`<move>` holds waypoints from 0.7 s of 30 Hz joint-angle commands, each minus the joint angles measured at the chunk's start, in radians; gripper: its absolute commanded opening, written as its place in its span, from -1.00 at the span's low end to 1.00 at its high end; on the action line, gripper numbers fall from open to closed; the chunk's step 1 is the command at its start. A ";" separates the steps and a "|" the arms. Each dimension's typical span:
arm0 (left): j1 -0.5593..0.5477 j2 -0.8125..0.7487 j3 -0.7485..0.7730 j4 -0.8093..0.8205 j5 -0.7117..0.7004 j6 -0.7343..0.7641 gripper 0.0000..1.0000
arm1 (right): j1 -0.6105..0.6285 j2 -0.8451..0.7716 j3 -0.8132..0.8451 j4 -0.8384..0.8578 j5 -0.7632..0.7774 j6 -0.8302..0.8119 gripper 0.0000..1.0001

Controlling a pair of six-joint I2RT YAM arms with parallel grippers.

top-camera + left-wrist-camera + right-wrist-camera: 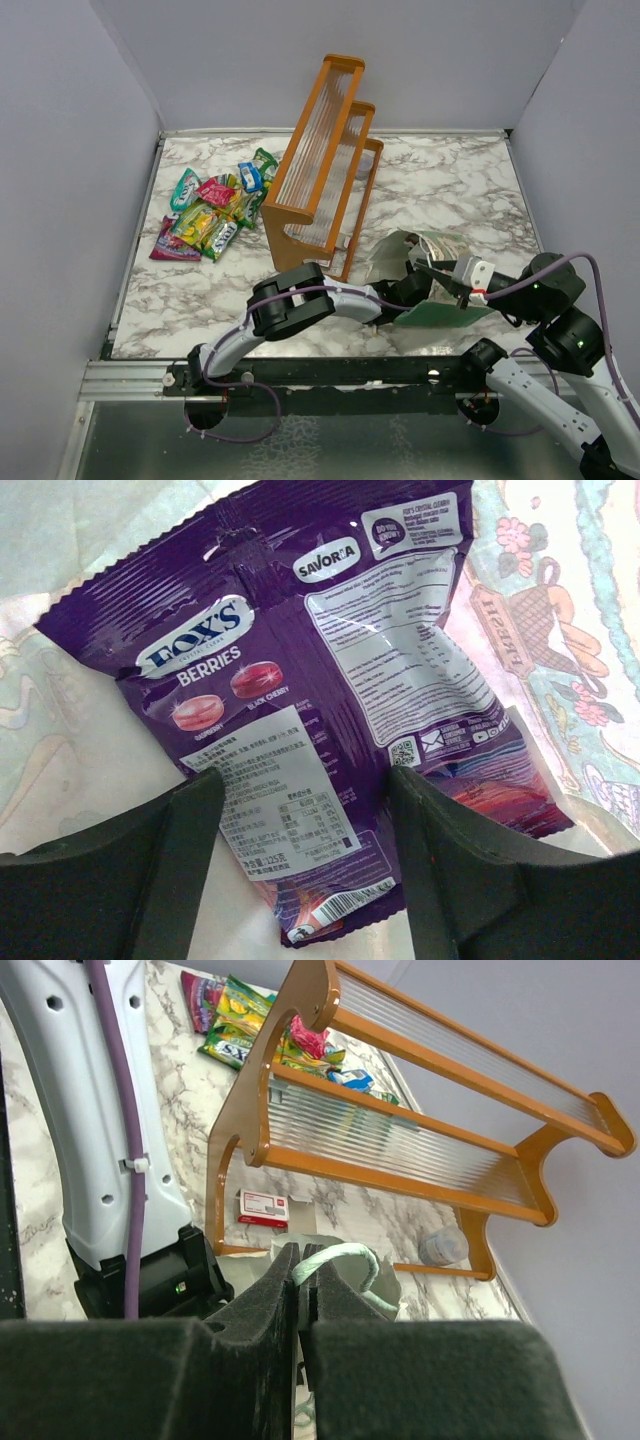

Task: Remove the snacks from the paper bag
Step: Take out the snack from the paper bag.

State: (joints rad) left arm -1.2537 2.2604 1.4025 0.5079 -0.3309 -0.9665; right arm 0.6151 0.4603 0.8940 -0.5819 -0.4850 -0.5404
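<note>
The mint-green paper bag [400, 250] lies on its side at the front right of the marble table, mouth toward the left. My left gripper [305, 865] reaches inside it. Its jaws are open, one on each side of the lower end of a purple snack packet [290, 650] that lies flat on the bag's pale inner wall [560, 630]. My right gripper [308, 1260] is shut on the bag's cord handle [345, 1255], holding the mouth up [462, 292]. Several snacks [215, 212] lie in a pile at the back left.
An orange slatted wooden rack [320, 170] stands in the middle, between the pile and the bag. Under it lie a small red-and-white box [264, 1207] and a small clear jar [443, 1246]. Grey walls enclose the table on three sides.
</note>
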 commanded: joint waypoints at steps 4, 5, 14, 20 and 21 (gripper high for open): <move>0.017 0.078 0.044 -0.026 -0.072 -0.008 -0.20 | 0.003 -0.002 0.047 0.000 -0.023 -0.010 -0.97; 0.018 0.075 0.044 -0.022 -0.073 -0.004 -0.28 | 0.003 -0.002 0.050 -0.004 -0.019 -0.011 -0.97; 0.025 -0.059 -0.081 0.042 -0.040 0.032 -0.73 | 0.003 -0.021 0.055 -0.037 0.022 -0.021 -0.97; 0.022 -0.186 -0.182 0.083 0.032 0.076 -0.79 | 0.003 -0.041 0.031 -0.034 0.107 0.005 -0.97; 0.022 -0.204 -0.193 0.077 0.045 0.078 -0.79 | 0.003 -0.044 0.027 -0.033 0.118 0.008 -0.97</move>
State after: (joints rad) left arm -1.2362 2.1574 1.2503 0.5705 -0.3420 -0.9356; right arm 0.6151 0.4351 0.9150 -0.6353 -0.4416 -0.5529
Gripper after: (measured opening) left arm 0.113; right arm 0.023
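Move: The purple Fox's Berries pack lies flat in the bag just beyond my left fingertips: its middle is about 2 cm farther forward, 3 cm to the right and roughly level. The bag handle is some 7 cm back, 5 cm left and 24 cm above that hand. The wooden shelf's middle stands about 30 cm forward, 28 cm left and 8 cm up. From my right hand, the pack lies roughly 9 cm forward, 8 cm right and 25 cm below. I close my wide-open left fingers nearly shut on the lower part of the purple pack, pinching a fold of it, while the hand noses on just over 1 cm forward and right, deeper into the bag. Then I reverse and draw back about 4 cm to the left with the pack gripped. My right hand keeps its shut hold on the bag handle, drifting only about 1 cm left. ##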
